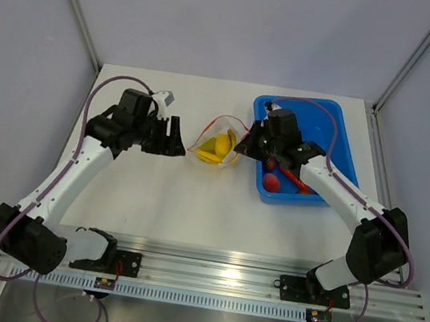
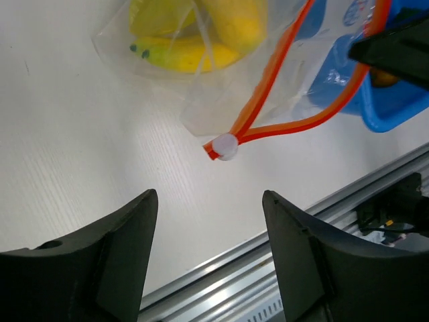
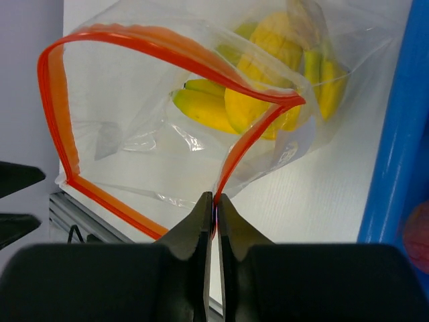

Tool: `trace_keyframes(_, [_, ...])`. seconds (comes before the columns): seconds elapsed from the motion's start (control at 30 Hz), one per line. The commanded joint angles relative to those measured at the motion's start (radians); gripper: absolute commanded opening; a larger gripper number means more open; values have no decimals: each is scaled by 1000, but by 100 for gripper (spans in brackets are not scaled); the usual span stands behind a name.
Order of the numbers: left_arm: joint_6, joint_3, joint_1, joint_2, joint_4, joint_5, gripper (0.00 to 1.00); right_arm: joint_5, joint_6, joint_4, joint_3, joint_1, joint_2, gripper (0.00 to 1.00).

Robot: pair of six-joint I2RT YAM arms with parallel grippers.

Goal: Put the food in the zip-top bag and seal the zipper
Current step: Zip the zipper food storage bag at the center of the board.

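The yellow banana lies inside the clear zip-top bag on the table, left of the bin. In the right wrist view the banana shows through the plastic and the bag's mouth gapes open, its orange-red zipper forming a wide loop. My right gripper is shut on the zipper strip at the mouth's right end, also seen from above. My left gripper is open and empty, just left of the bag. The zipper's white slider sits a little ahead of the left fingers.
A blue plastic bin stands right of the bag, holding a red tomato and a long red pepper. The bin's wall is close on the right of my right gripper. An aluminium rail runs along the near edge.
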Motion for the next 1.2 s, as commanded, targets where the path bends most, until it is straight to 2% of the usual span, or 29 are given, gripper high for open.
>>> trace_keyframes(0.0, [63, -151, -8, -92, 296, -7, 65, -10, -82, -76, 50, 7, -47, 13])
trace_keyframes(0.03, [85, -181, -9, -105, 325, -41, 64, -9, -87, -90, 64, 7, -40, 13])
trace_keyframes(0.17, [220, -274, -28, -163, 432, -4, 63, -2, -105, -161, 127, 7, -10, 13])
trace_keyframes(0.23, [267, -362, -40, -236, 532, -15, 63, -10, -118, -187, 159, 5, 9, 13])
trace_keyframes(0.3, [391, -473, -51, -327, 649, 38, 63, -16, -124, -201, 179, 5, 18, 13])
trace_keyframes(0.43, [475, -620, -52, -431, 863, 94, 62, -25, -135, -225, 208, 4, 33, 13])
trace_keyframes(0.53, [561, -640, -52, -424, 898, 156, 60, -41, -139, -233, 223, -1, 42, 13])
trace_keyframes(0.67, [672, -655, -52, -320, 929, 227, 56, -94, -133, -224, 232, -19, 62, 13])
trace_keyframes(0.7, [680, -654, -52, -298, 955, 236, 49, -104, -130, -216, 234, -26, 65, 13])
trace_keyframes(0.77, [699, -650, -52, -252, 980, 261, 42, -128, -128, -210, 237, -32, 79, 13])
trace_keyframes(0.83, [728, -649, -52, -200, 1006, 281, 32, -153, -119, -206, 243, -42, 93, 13])
trace_keyframes(1.1, [732, -666, -40, -163, 1049, 359, 31, -188, -122, -204, 257, -64, 105, 11])
trace_keyframes(1.17, [739, -667, -40, -174, 1029, 362, 35, -185, -119, -212, 266, -76, 108, 11])
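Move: The zipper slider, at the bag's left end, hangs about 5 cm to the right of the open left hand, level with it fore and aft and some 5 cm lower. The bananas in the bag lie about 12 cm to that hand's right, 3 cm farther out and 16 cm below; the blue bin's middle is roughly 35 cm right, 5 cm out and 17 cm below. From the right hand, still pinching the zipper rim, the slider is about 14 cm left, 3 cm back, 1 cm lower. The left fingers come around the zipper slider, closing from wide open to about a third, one on either side; a firm pinch can't be seen yet. The hand sinks at first, rises a little while the wrist tips the fingers up nearly 50 degrees and swings them clockwise, then goes right and down again, ending about 6 cm lower and 4 cm right. The right hand keeps its pinch on the rim, lifting some 2 cm and easing partly back. ##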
